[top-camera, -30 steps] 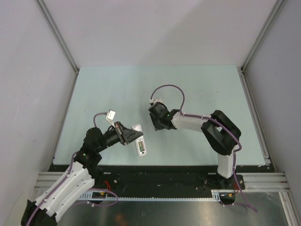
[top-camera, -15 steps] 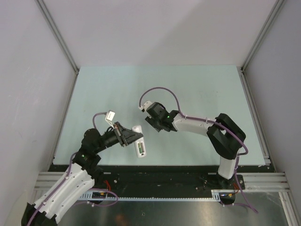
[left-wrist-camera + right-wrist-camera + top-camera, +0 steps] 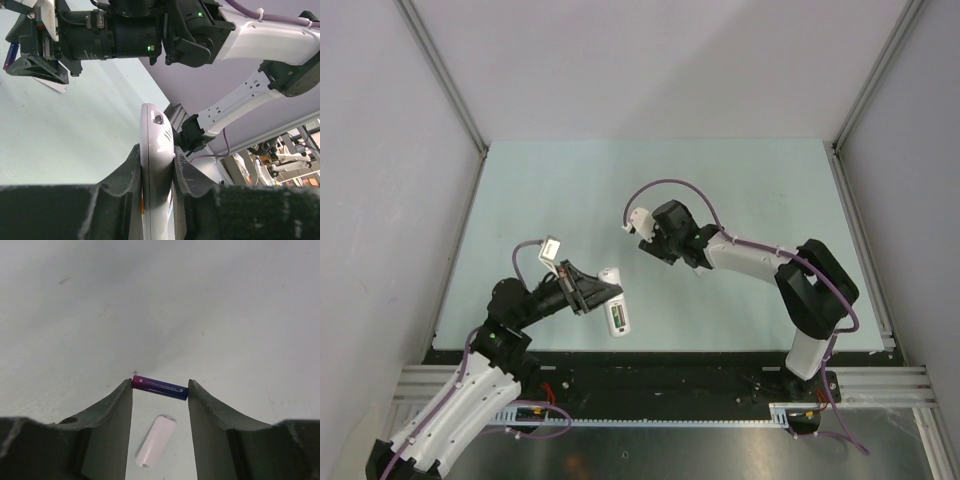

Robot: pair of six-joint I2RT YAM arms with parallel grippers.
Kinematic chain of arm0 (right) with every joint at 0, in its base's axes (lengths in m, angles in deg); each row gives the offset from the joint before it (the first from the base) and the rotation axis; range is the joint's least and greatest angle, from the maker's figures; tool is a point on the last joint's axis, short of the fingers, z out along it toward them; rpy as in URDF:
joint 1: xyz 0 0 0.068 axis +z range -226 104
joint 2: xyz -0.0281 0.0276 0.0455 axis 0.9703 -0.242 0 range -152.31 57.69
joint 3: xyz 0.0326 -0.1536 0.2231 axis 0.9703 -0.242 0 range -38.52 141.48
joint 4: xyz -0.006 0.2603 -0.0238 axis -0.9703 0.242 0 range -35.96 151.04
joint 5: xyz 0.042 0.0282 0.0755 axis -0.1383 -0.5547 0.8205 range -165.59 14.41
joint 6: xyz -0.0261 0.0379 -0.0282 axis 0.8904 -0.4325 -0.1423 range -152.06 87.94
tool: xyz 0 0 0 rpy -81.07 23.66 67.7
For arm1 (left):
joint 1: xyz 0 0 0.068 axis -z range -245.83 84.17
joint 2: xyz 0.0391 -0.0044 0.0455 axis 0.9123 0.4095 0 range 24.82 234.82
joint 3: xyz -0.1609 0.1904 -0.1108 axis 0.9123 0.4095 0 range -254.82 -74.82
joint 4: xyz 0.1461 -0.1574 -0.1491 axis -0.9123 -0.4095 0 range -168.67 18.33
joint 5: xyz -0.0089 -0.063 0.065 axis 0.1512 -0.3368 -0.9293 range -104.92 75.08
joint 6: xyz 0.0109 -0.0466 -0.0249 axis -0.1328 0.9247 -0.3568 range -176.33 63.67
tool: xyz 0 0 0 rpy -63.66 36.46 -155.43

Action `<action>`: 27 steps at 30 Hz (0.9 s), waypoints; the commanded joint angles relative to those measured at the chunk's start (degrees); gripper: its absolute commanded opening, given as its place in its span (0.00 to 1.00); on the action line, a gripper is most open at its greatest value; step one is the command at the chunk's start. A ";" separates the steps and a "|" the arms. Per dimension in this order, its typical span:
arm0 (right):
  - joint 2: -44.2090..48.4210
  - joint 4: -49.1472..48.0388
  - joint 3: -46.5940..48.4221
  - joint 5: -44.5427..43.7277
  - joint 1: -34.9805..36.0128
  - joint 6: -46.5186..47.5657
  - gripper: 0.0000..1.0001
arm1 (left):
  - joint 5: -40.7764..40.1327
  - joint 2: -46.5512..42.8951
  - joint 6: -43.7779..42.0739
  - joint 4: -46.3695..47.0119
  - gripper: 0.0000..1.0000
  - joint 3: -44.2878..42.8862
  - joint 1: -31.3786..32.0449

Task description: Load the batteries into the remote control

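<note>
My left gripper [image 3: 601, 290] is shut on the white remote control [image 3: 616, 306] and holds it above the table's near edge; a green strip, likely the green battery [image 3: 617, 320], shows in its recess. In the left wrist view the remote [image 3: 155, 125] stands edge-on between the fingers [image 3: 127, 172]. My right gripper [image 3: 654, 250] hovers to the remote's right and farther back. It holds the dark purple-blue battery [image 3: 160, 387] end to end between its fingertips, above the table. The right gripper [image 3: 31, 55] and the battery [image 3: 11, 54] also show in the left wrist view.
A small white battery cover [image 3: 156, 441] lies on the pale green table [image 3: 740, 180] below the right gripper; it also shows in the left wrist view [image 3: 52, 86]. Grey walls close the table at the back and on both sides.
My right gripper has turned at the wrist and shifted slightly toward the back with the battery in it. My left gripper has risen a little, still holding the remote.
</note>
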 commanded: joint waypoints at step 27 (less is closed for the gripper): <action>-7.07 10.55 4.98 15.84 -3.81 -3.37 0.26 | 0.01 -1.55 -1.08 2.61 0.00 -0.93 1.37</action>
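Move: My right hand holds the blue battery by its ends. The bare spot of table I'm taking it to is about 4 cm back and 6 cm below. The white battery cover lies some 7 cm to the right, 2 cm back and 6 cm below, and the remote some 20 cm back, 14 cm left and 13 cm above. From my left hand, the spot is roughly 14 cm ahead, 14 cm right and 20 cm down. I bring the battery down towards the bare table beside the cover, sinking about 5.5 cm while my right hand draws back some 3.5 cm. As it descends, my fingers tip about 20 degrees steeper towards the table and keep their end-to-end pinch on the battery. My left hand keeps holding the remote up, nearly still. ##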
